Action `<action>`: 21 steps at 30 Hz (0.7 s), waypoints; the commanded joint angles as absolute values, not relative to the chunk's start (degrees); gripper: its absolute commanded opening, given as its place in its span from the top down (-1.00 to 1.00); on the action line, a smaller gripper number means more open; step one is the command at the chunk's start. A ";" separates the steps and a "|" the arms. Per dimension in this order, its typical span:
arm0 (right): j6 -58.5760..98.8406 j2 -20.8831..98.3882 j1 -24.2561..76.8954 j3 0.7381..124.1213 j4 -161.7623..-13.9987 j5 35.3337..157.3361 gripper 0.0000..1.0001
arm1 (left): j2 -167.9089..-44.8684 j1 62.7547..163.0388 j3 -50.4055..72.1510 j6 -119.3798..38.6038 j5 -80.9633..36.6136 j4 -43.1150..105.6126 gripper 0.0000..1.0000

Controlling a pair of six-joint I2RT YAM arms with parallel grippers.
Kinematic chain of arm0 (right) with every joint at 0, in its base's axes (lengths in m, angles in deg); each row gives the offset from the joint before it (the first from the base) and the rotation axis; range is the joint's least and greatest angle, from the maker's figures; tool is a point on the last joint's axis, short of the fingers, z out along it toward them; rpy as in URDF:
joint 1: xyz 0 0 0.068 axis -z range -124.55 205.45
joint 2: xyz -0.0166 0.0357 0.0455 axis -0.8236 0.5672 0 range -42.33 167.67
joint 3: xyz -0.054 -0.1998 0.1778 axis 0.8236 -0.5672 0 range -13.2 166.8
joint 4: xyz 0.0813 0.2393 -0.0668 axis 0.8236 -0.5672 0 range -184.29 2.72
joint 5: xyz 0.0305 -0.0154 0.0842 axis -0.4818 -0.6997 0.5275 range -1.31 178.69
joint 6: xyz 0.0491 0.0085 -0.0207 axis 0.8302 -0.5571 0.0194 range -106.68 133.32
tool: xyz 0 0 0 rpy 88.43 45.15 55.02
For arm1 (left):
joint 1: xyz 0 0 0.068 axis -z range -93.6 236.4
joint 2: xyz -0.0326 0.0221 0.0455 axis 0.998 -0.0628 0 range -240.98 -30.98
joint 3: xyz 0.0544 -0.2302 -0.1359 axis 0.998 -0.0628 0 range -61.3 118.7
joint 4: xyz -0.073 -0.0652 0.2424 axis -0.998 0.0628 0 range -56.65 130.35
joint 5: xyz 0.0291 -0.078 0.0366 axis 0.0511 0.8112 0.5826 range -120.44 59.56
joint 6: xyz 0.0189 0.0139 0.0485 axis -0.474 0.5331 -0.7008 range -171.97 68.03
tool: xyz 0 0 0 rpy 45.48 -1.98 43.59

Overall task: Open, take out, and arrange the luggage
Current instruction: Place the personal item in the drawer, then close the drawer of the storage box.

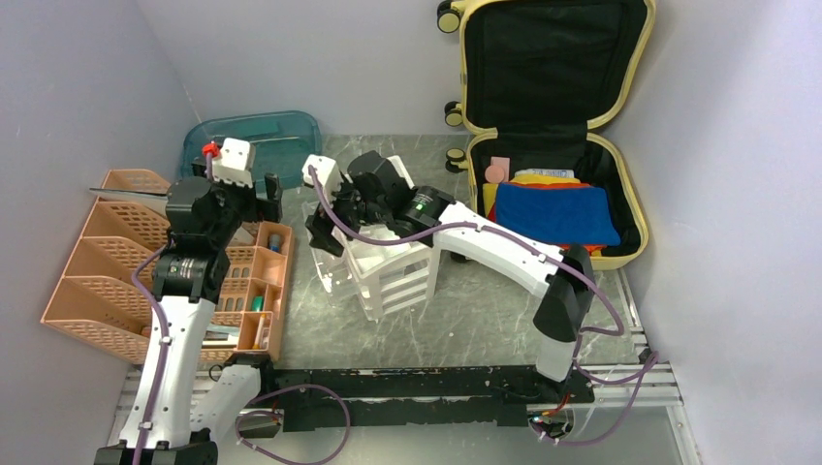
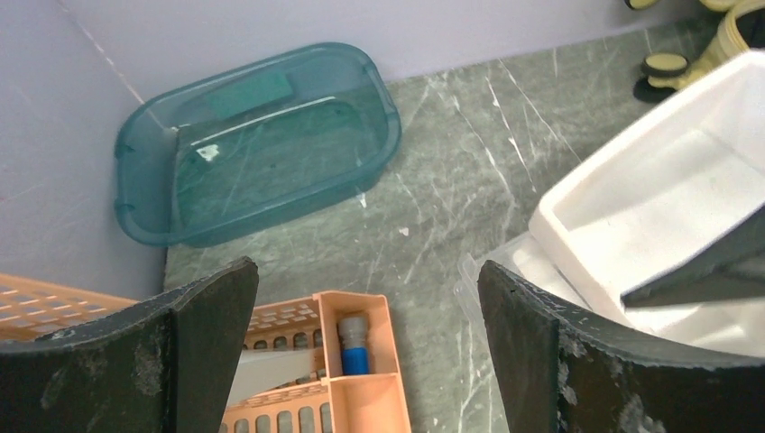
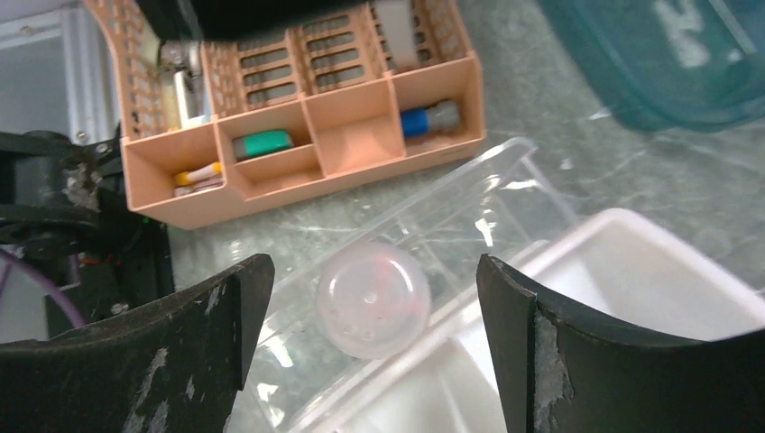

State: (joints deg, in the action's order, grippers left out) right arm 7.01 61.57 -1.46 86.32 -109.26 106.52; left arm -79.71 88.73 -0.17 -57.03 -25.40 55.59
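The pale yellow luggage point(image 1: 628, 194) lies open at the far right, its black-lined lid point(image 1: 553, 58) leaning on the wall. Folded blue cloth point(image 1: 557, 213) over red and yellow pieces fills its base, with a pink round item point(image 1: 496, 172) beside them. Its wheels point(image 2: 666, 63) show in the left wrist view. My right gripper point(image 1: 325, 232) hangs open over the white drawer unit point(image 1: 393, 276); a translucent pinkish ball point(image 3: 373, 299) lies in a pulled-out clear drawer point(image 3: 478, 207) between the open jaws point(image 3: 374, 343), untouched. My left gripper point(image 2: 370, 352) is open and empty above the orange organizer point(image 2: 361, 397).
A teal plastic tray point(image 1: 262, 140) sits against the back wall on the left. The orange organizer point(image 1: 116, 262) along the left wall holds a blue-and-grey tube point(image 2: 354, 345) and small items. Walls close in on both sides.
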 commanded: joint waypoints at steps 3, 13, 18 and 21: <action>1.74 57.29 -1.61 91.18 -109.55 99.45 -0.75 | -78.25 88.48 -1.85 -61.23 -18.83 57.23 -0.93; -9.79 55.70 -4.37 87.84 -112.38 96.29 -0.37 | -76.78 88.44 -2.50 -63.18 -16.32 58.86 -0.93; -14.15 54.78 -6.82 83.84 -112.08 93.69 0.00 | -77.59 88.43 -3.95 -63.86 -8.90 58.40 -0.93; -15.08 54.81 -7.95 83.39 -111.99 91.49 0.36 | -79.17 88.44 -4.91 -64.15 -7.38 57.20 -0.93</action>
State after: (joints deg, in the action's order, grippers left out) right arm -11.35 57.68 -6.66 83.87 -112.19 95.39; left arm -77.68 88.73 -3.85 -62.91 -12.63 58.46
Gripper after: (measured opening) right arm 0.404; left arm 0.966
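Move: The personal item, a clear pinkish round thing, already sits in the open clear drawer, about 3 cm left of the right hand, level fore and aft, and some 6 cm below. The drawer's middle is 2 cm back, 1 cm left and 9 cm down; the white drawer box stands about 12 cm right and 2 cm back, 14 cm lower. From the left hand the item lies roughly 16 cm right, 8 cm back and 13 cm below. Empty right hand rises 4 cm, sinks back towards the personal item, rolling, fingers narrowing; left hand swings right, open. ##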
